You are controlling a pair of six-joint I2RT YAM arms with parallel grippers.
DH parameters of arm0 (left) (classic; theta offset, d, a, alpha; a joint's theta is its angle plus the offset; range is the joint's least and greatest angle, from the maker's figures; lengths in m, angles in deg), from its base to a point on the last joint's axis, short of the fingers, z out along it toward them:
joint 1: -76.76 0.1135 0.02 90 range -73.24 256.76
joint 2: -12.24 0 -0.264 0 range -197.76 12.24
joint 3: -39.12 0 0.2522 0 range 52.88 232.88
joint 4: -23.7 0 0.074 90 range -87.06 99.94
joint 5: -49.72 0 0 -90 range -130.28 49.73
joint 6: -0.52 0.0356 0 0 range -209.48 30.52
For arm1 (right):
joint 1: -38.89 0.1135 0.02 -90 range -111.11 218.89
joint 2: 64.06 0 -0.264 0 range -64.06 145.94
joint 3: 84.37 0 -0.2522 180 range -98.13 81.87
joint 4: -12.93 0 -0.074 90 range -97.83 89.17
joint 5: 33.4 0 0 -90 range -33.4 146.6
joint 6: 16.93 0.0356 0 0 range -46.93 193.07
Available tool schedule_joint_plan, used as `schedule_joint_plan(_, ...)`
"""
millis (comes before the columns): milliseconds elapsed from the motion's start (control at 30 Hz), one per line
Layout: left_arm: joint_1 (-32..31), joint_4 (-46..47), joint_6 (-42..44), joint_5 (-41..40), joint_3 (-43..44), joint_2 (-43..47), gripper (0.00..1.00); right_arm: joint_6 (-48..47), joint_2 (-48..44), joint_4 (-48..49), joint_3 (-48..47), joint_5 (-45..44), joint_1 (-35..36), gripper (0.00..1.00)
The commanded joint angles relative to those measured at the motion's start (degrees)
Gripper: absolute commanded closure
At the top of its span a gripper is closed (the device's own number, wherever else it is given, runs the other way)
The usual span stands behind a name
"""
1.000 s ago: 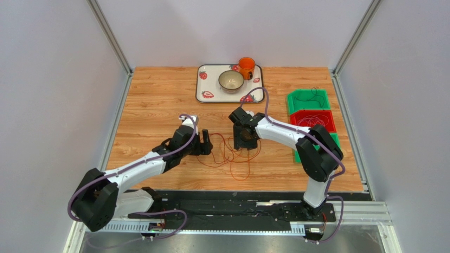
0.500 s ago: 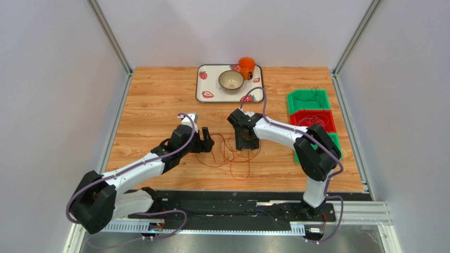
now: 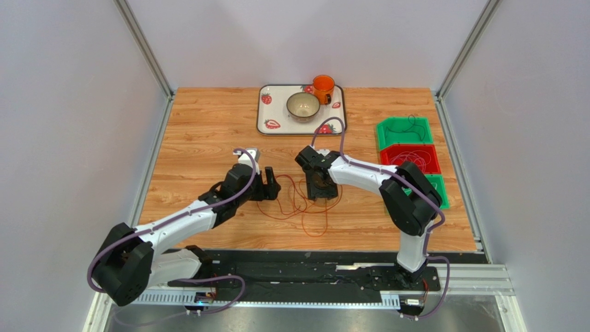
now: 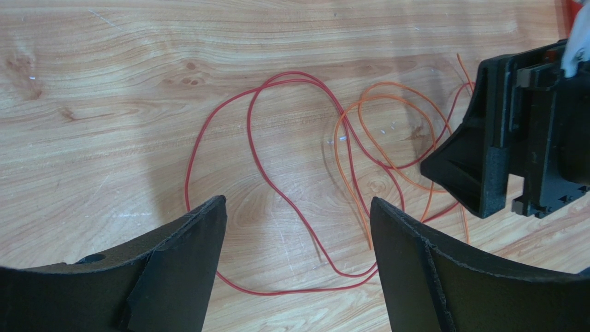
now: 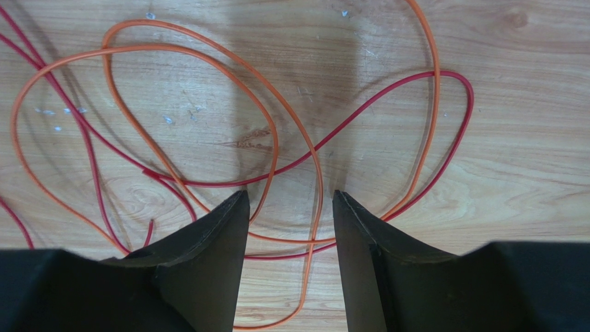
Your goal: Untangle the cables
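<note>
Thin red and orange cables (image 3: 305, 203) lie in tangled loops on the wooden table between the two arms. In the left wrist view a red cable (image 4: 257, 158) and an orange cable (image 4: 353, 149) cross on the wood. My left gripper (image 4: 298, 200) is open just left of the tangle, red loops passing under its gap. My right gripper (image 5: 287, 195) hovers over the tangle's right part with its jaws apart; orange cable (image 5: 317, 181) and red cable (image 5: 360, 119) run beneath the gap, nothing pinched. In the top view the left gripper (image 3: 271, 187) points toward the right gripper (image 3: 323, 185), which points down.
A strawberry-patterned tray (image 3: 266, 117) at the back holds a bowl (image 3: 303, 106) and an orange cup (image 3: 323, 88). Green bin (image 3: 403, 130) and red bin (image 3: 411, 158) at the right edge contain more thin wires. Metal frame rails border the table.
The right arm's elbow has shifted slightly left and its gripper has lowered over the tangle. The left gripper has barely moved. The cables lie as before.
</note>
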Motion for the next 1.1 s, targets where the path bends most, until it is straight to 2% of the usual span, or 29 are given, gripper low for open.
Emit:
schedule_joint_plan(0,-0.1,2.2,-0.9,-0.1,0.9,-0.1,0.16,-0.7,1.8,1.2,-0.3,-0.8,0.5,0.49)
schedule_joint_plan(67,-0.2,2.2,-0.9,0.0,0.8,-0.1,0.16,-1.0,1.9,1.5,0.0,-0.6,0.9,0.51)
schedule_joint_plan(167,-0.2,2.2,-1.0,0.0,0.8,-0.1,0.16,-0.9,1.9,1.5,0.2,-0.8,0.9,0.65)
schedule_joint_plan(200,-0.2,2.2,-1.0,0.0,0.8,-0.1,0.16,-1.0,1.9,1.4,0.3,-0.9,1.0,0.76)
schedule_joint_plan(400,-0.1,2.2,-1.0,0.0,0.9,-0.2,0.17,-1.2,1.9,0.2,-0.2,-1.8,1.0,0.99)
schedule_joint_plan(700,-0.2,2.2,-1.0,0.0,0.9,-0.3,0.17,-1.7,0.1,-2.1,-1.7,-2.2,1.1,1.0)
schedule_joint_plan(1067,-0.2,2.3,-1.4,-0.4,0.4,0.2,0.17,-3.6,-14.9,-13.5,-10.4,-6.1,1.1,1.0)
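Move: Strands of the orange cable lie right between my right hand's half-open fingertips, hardly a centimetre ahead and about 1 cm below. The red cable's sprawl is centred some 7 cm to the left, level front to back, at the same height; the near green bin stands roughly 26 cm to the right, also level with my hand. From my left hand those orange strands are about 13 cm to the right, 4 cm back and 8 cm below. I settle my right fingertips about half a centimetre lower and shut them fully from half open, pinching the orange strands just above the wood. I hold there a moment, then raise my right hand straight up, slowly at first and then quickly, about 7 cm above the pinch, keeping it shut and pointing down. ##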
